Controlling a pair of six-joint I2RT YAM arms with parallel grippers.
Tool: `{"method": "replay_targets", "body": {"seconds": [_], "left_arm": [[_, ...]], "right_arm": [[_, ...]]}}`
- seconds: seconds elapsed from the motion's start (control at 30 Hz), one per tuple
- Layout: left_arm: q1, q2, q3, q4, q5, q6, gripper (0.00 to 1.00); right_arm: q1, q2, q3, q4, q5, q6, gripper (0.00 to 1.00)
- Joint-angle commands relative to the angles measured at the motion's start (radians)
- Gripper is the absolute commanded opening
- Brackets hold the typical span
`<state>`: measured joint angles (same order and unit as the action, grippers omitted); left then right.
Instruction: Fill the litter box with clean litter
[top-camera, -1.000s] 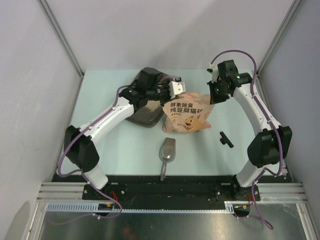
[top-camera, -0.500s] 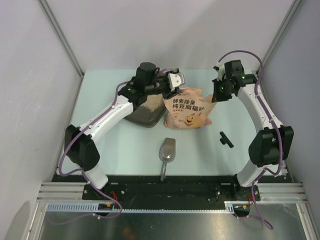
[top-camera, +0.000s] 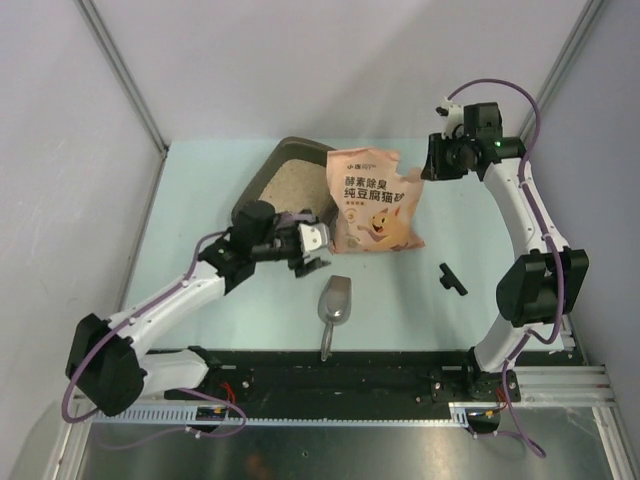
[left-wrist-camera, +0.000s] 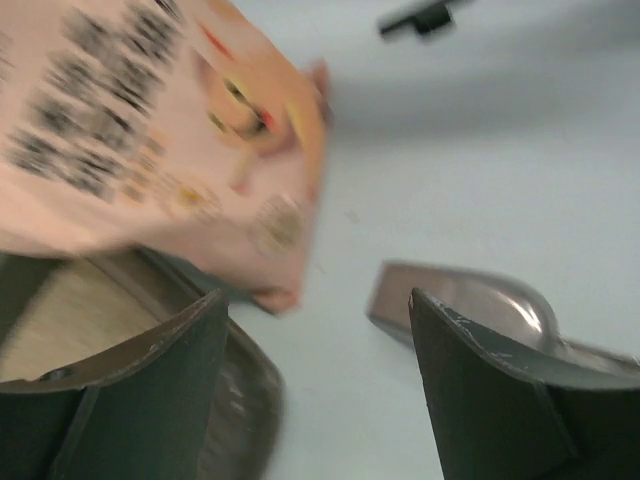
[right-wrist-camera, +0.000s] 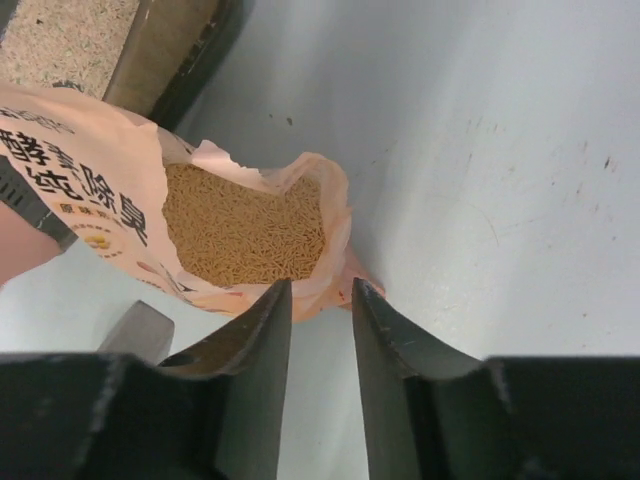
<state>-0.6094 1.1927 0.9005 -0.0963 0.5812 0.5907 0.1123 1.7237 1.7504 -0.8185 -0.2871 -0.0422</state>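
Note:
The dark litter box (top-camera: 262, 185) lies at the back left, with pale clean litter (top-camera: 292, 180) spread inside it. A pink cat-print bag (top-camera: 372, 200) leans over its right end, touched by neither gripper. My left gripper (top-camera: 318, 248) hovers open near the box's front corner, with bare table between its fingers (left-wrist-camera: 470, 380). The left wrist view shows the bag (left-wrist-camera: 150, 130), the box rim (left-wrist-camera: 240, 400) and a scoop (left-wrist-camera: 470, 300). My right gripper (right-wrist-camera: 320, 285) stands narrowly open just right of the bag's torn mouth (right-wrist-camera: 335, 215), where tan litter (right-wrist-camera: 245, 225) shows.
A grey metal scoop (top-camera: 336, 300) lies in front of the bag, handle toward the near edge. A small black part (top-camera: 452, 278) sits on the table at the right. Grey walls close in the back and both sides.
Both grippers have opened and let go of the bag. The left arm has drawn back toward the near left, uncovering the litter box. The right gripper has lifted away toward the back right.

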Motion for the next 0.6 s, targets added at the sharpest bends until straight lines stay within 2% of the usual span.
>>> {"method": "replay_targets", "body": {"seconds": [0.0,0.07,0.2,0.3,0.43,0.57], "left_arm": [[-0.024,0.014,-0.087,-0.016,0.023,0.066,0.79],[-0.045,0.021,-0.120,-0.013,0.028,0.005,0.82],[-0.082,0.028,-0.147,-0.013,0.019,-0.195,0.97],[-0.118,0.053,-0.173,-0.002,-0.030,-0.368,0.99],[-0.206,0.143,-0.158,-0.014,-0.164,-0.584,1.00],[-0.302,0.191,-0.152,-0.069,-0.363,-0.719,1.00]], "right_arm": [[-0.002,-0.018,0.047,0.036,-0.032,-0.024,0.39],[-0.003,-0.019,0.067,0.033,-0.034,-0.033,0.48],[-0.016,-0.050,0.095,0.039,-0.018,-0.039,0.62],[-0.019,-0.096,0.087,0.048,0.005,-0.060,0.71],[-0.019,-0.167,0.037,0.055,0.063,-0.097,0.84],[-0.022,-0.223,-0.049,0.061,0.100,-0.114,0.88]]}}
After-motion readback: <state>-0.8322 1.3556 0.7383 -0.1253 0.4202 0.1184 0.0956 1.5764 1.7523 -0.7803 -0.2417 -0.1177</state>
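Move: The scoop lies some 8 cm back from the left hand, about 3 cm to its right and roughly 20 cm below. From that same hand the litter bag stands about 12 cm ahead, 14 cm right and 10 cm lower; the litter box's middle is about 20 cm ahead, 10 cm left and 18 cm below. From the right hand, the scoop is about 25 cm back, 23 cm to the left and 22 cm down. The empty left hand heads for the scoop, sinking nearly 14 cm while drawing back about 8 and slightly right, its fingers tipping some 35 degrees further down and opening the rest of the way; it ends over the scoop, not yet on it. The right hand rises away from the bag's open top, spreading its fingers wide. ##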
